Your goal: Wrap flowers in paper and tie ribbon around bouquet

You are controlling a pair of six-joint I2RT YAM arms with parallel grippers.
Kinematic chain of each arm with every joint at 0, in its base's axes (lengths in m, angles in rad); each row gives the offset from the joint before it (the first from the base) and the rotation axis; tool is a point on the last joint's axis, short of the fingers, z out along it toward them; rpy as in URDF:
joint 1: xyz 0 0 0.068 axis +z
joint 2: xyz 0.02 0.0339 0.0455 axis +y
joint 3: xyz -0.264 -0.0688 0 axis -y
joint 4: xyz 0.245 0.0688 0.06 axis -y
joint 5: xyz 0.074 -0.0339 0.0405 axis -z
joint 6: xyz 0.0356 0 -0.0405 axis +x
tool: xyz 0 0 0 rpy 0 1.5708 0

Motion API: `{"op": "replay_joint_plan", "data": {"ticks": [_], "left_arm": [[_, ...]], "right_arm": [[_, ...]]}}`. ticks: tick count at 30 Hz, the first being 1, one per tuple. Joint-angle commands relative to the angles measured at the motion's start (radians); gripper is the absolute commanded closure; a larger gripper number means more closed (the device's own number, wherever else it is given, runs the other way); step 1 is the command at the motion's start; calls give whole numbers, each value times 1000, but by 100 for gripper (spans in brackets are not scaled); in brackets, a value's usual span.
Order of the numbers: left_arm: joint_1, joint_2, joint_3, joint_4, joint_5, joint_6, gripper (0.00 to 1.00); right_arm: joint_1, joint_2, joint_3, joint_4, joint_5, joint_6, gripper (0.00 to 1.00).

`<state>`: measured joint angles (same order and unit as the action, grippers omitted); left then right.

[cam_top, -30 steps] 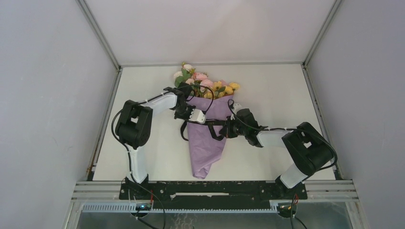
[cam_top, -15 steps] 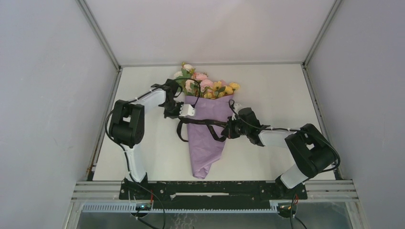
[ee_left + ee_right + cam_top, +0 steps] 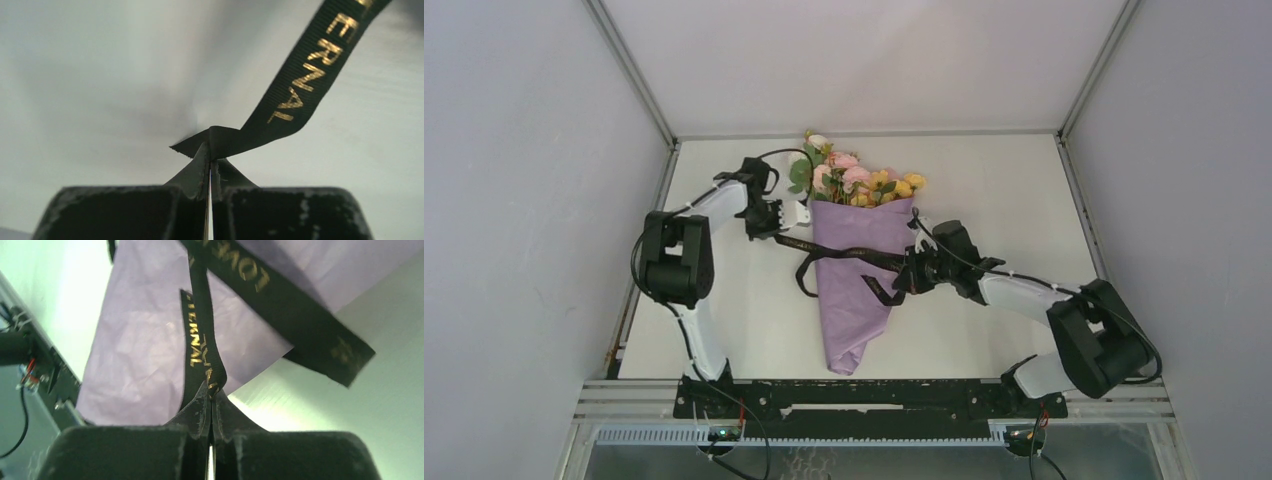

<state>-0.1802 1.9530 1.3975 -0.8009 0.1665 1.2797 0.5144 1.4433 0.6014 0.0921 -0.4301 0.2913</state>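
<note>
The bouquet lies mid-table: a lilac paper (image 3: 856,300) cone with its tip toward me and pink, yellow and cream flowers (image 3: 856,178) at its far end. The dark ribbon (image 3: 844,254) runs across the cone's upper half. My left gripper (image 3: 786,230) is just left of the cone's top, shut on one ribbon end. My right gripper (image 3: 908,279) is at the cone's right edge, shut on the other part. In the left wrist view the left gripper (image 3: 210,150) pinches the gold-lettered ribbon (image 3: 295,90). In the right wrist view the right gripper (image 3: 211,390) pinches the ribbon (image 3: 200,340) over the paper (image 3: 140,360).
A slack ribbon loop (image 3: 804,282) hangs left of the cone, and a free tail (image 3: 320,340) crosses the cone's right edge. Metal frame rails (image 3: 646,250) border the white table, with grey walls beyond. A black base rail (image 3: 874,395) lies along the near edge.
My left gripper has pulled its ribbon end leftward and farther back, off the cone. The right gripper has shifted slightly right. The ribbon now stretches straighter across the paper.
</note>
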Motion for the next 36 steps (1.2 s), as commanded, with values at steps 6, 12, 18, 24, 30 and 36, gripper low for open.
{"op": "replay_joint_plan", "data": {"ticks": [6, 12, 18, 24, 30, 36], "left_arm": [[170, -194, -135, 161, -65, -171, 100], [319, -264, -297, 238, -206, -207, 100], [533, -310, -401, 415, -303, -198, 100], [666, -320, -401, 455, -294, -160, 100], [694, -312, -380, 478, -292, -170, 100], [630, -360, -309, 259, -145, -214, 100]], "right_arm": [[-209, -156, 62, -500, -169, -67, 100], [-777, -354, -208, -254, -334, 130, 100], [-1210, -457, -357, -103, -407, 239, 100], [-1401, -400, -321, -112, -452, 188, 100], [-1316, -474, -268, -185, -380, 162, 100], [-965, -654, -88, -289, -271, 150, 100]]}}
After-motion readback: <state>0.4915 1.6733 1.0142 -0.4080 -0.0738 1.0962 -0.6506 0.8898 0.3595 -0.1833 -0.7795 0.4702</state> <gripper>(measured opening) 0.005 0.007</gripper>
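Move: The left hand holds one ribbon end; the middle of the wrapped bouquet, where the ribbon lies, is about 21 cm to its right and 6 cm back, a little lower. The right hand pinches the other strand, with that middle about 12 cm to its left, 4 cm ahead and some 3 cm below. From the right hand, the flower heads lie 25 cm ahead and 13 cm left, the loose ribbon tail about 5 cm left and 4 cm back. Outward and fast, both hands pull the ribbon away from the bouquet in opposite directions, still pinching their strands. The left arcs up slightly, then goes on left and back, nearly 30 cm left in all, turning about 50 degrees counter-clockwise; the right lifts and backs a little, sweeps right a similar distance while swinging clockwise, then rises about 5 cm. ##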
